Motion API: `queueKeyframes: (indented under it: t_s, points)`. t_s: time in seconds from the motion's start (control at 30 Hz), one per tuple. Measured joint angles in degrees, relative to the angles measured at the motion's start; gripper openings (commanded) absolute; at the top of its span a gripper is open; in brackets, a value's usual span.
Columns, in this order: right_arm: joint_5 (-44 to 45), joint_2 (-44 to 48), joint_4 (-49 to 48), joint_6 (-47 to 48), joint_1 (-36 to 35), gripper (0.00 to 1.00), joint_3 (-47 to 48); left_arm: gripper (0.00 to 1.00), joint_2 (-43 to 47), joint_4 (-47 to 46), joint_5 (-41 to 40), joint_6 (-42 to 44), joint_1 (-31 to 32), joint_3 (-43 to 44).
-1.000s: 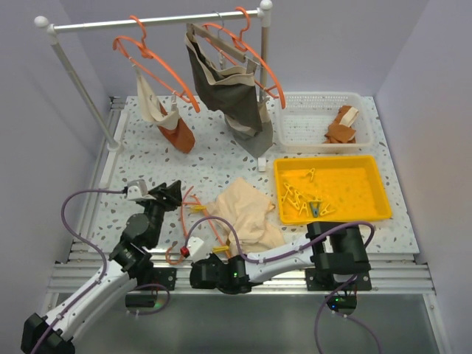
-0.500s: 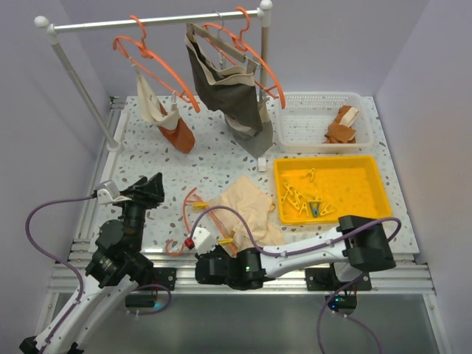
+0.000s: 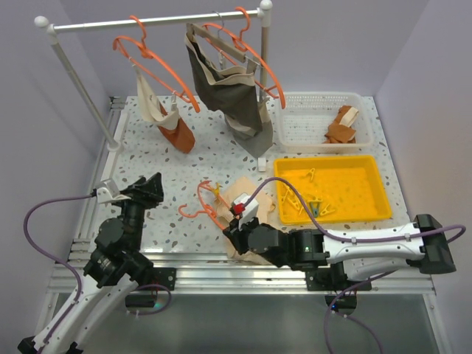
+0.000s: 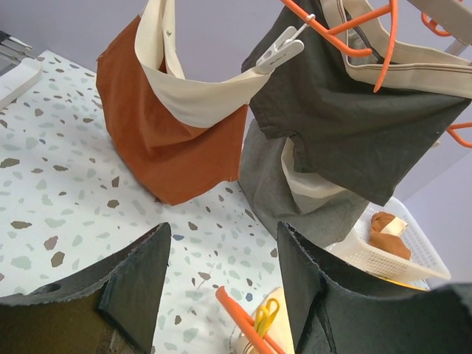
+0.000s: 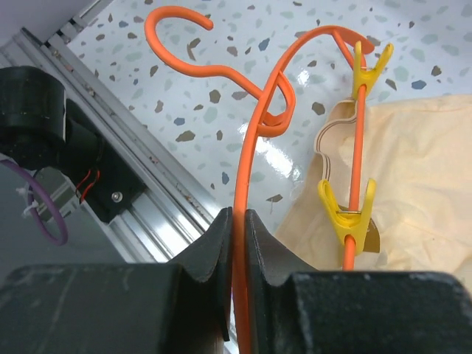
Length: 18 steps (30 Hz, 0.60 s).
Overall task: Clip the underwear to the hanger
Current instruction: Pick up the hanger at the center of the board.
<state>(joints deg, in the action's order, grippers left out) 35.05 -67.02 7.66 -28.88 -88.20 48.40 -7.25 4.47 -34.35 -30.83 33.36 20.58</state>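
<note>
The orange hanger (image 3: 199, 193) lies low over the table's near middle, and my right gripper (image 3: 232, 230) is shut on its thin wire (image 5: 243, 184). In the right wrist view two yellow clips (image 5: 346, 214) sit on the hanger's bar, over the edge of the cream underwear (image 5: 420, 162). From above, the underwear (image 3: 265, 209) is mostly hidden under my right arm. My left gripper (image 3: 151, 188) hangs open to the left, apart from the hanger. Its view shows the hanger's end (image 4: 242, 318) and a yellow clip (image 4: 265, 317) low between its open fingers (image 4: 140, 284).
A rail (image 3: 155, 21) at the back carries more orange hangers, a rust-orange and cream cloth (image 3: 173, 125) and a dark grey garment (image 3: 236, 88). A yellow tray (image 3: 369, 166) of clips and a white basket (image 3: 295, 125) stand at the right.
My right arm has swung right, carrying the hanger and the clipped underwear farther onto the table. My left arm drew back to the left and then held still.
</note>
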Motion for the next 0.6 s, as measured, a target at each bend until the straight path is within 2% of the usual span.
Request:
queueKeyframes:
  t_s: [0.2,0.43,0.6]
  points:
    - [-2.5,5.7,-5.9,2.7,4.4,0.0,-5.0,0.64,-1.1,-0.3,-0.1,0.0,0.0,0.0]
    - [-6.3,7.8,-13.5,6.8,9.3,0.0,-5.6,0.63,-1.2,-1.3,-0.5,0.3,0.0,-0.7]
    - [-7.8,7.7,-17.3,8.7,11.5,0.0,-5.0,0.62,-0.7,-6.9,4.2,0.2,0.0,-4.2]
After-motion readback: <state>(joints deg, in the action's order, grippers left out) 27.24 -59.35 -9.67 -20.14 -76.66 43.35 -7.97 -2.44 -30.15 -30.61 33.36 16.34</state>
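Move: The right hand already holds the hanger above the board. The open left gripper lies about 23 cm to its left, 14 cm ahead and some 6 cm higher. The far yellow clip is roughly 12 cm ahead and 3 cm left, slightly lower; the underwear's middle is 2 cm ahead, 6 cm right and about 15 cm below. From the left hand, the hanger's middle lies some 18 cm right, 7 cm back and 9 cm down. Still pinching the hanger by its arm, the right hand carries it up and forward, about 6 cm each way, bringing the hook end towards the open left gripper. On the way the wrist rolls its left side up by about 15 degrees and the fingers tip up slightly. At the very end the left hand, fingers staying open, starts right towards the hanger, nearly 2 cm. ##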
